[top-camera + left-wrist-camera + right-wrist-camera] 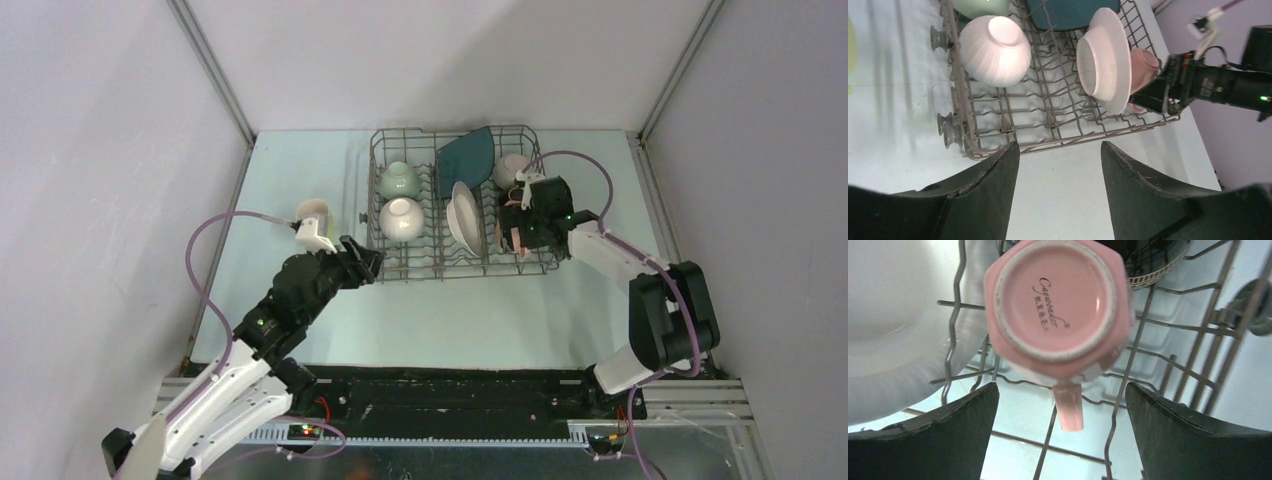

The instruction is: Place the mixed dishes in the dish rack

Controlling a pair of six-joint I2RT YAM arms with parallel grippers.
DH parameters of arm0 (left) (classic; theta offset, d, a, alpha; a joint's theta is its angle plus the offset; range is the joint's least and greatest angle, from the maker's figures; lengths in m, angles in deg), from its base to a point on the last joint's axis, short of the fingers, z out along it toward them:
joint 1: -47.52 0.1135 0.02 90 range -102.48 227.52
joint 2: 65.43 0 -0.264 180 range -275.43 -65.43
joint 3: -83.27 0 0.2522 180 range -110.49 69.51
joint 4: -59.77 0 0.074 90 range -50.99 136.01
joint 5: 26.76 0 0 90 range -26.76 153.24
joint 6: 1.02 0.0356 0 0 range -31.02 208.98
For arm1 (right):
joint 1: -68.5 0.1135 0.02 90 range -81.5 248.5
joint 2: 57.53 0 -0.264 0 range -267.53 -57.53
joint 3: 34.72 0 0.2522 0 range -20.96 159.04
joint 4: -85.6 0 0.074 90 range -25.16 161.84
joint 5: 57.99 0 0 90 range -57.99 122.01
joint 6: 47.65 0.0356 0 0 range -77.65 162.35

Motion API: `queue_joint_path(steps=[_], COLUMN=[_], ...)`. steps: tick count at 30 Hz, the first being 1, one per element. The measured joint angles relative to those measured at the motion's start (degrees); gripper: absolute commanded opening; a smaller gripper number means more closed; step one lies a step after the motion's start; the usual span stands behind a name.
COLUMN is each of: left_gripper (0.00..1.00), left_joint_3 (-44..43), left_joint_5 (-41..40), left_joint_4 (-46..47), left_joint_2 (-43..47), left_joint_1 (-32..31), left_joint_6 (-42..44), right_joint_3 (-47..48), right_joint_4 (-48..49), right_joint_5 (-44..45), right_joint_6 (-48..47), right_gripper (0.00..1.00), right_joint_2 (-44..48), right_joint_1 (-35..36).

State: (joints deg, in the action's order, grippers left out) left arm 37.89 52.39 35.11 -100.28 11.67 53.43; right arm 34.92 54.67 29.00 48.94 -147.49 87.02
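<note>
The grey wire dish rack (pixel 425 262) holds a pale green bowl (pixel 398 180), a white bowl (pixel 401 218), the dark teal plate (pixel 466 153), the white plate (pixel 464 220) on edge and a pale bowl (pixel 511 168). The pink mug (pixel 1058 305) sits upside down in the rack's front right, handle toward my right gripper (pixel 1062 387), which is open just above it and not touching it. My left gripper (pixel 1059 147) is open and empty over the table at the rack's front left corner (pixel 998 145). The pale yellow-green mug (pixel 313 208) stands on the table left of the rack.
The white plate (pixel 893 315) stands close to the left of the pink mug. A dark bowl with a patterned rim (pixel 1158 260) shows just beyond the mug. Upright tines surround the mug. Grey walls close the table on three sides.
</note>
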Motion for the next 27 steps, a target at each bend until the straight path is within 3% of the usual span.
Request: queue_joint_path(steps=[8,12,16,23,27], left_gripper=[0.73,0.84,0.90,0.93,0.95], left_joint_3=[-0.74,-0.74,-0.74,-0.74,-0.74], left_joint_5=[-0.55,-0.90,-1.01,0.57,0.57], left_joint_4=[-1.40,-1.33,-1.20,-0.61,-0.83], left_joint_2=[-2.29,-1.84,-1.70,-3.65,-3.37], left_joint_1=[5.40,7.80,10.29,20.74,22.73], left_joint_6=[-3.26,-4.42,-5.40,-8.09,-8.50], right_joint_3=[0.39,0.98,1.95,5.84,7.61], right_joint_4=[-2.45,-1.79,-1.09,2.58,3.32], right_joint_5=[0.87,1.31,4.94,13.64,16.59], right_joint_6=[0.50,0.48,1.25,4.79,6.16], right_gripper=[1.00,1.00,1.00,0.99,1.00], right_joint_2=[9.01,10.71,9.88,3.89,-0.46], right_joint_1=[0.00,0.55,2.40,4.98,4.96])
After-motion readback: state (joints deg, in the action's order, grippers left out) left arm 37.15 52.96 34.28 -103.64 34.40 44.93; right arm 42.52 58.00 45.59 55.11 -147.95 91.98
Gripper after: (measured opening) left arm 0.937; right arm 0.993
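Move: The green mug stands outside the rack, about 18 cm ahead of the left hand, 16 cm to its left and 17 cm below. In the rack, the white bowl lies 16 cm ahead and 5 cm right of that hand, the green bowl 11 cm beyond it. The upturned pink mug is 4 cm ahead, 2 cm left and 3 cm below the right hand, the dark bowl 10 cm past it, the white plate 12 cm to its left. The green mug is what the left hand heads for, sweeping about 10 cm left and 5 cm forward at nearly level height, turning counter-clockwise and opening its fingers wider. The pink mug is already free: the right hand, still wide open, backs up off it some 7 cm, then goes forward about 5 cm over it, dipping slightly at the end, its fingers tilting up and turning a little clockwise. ##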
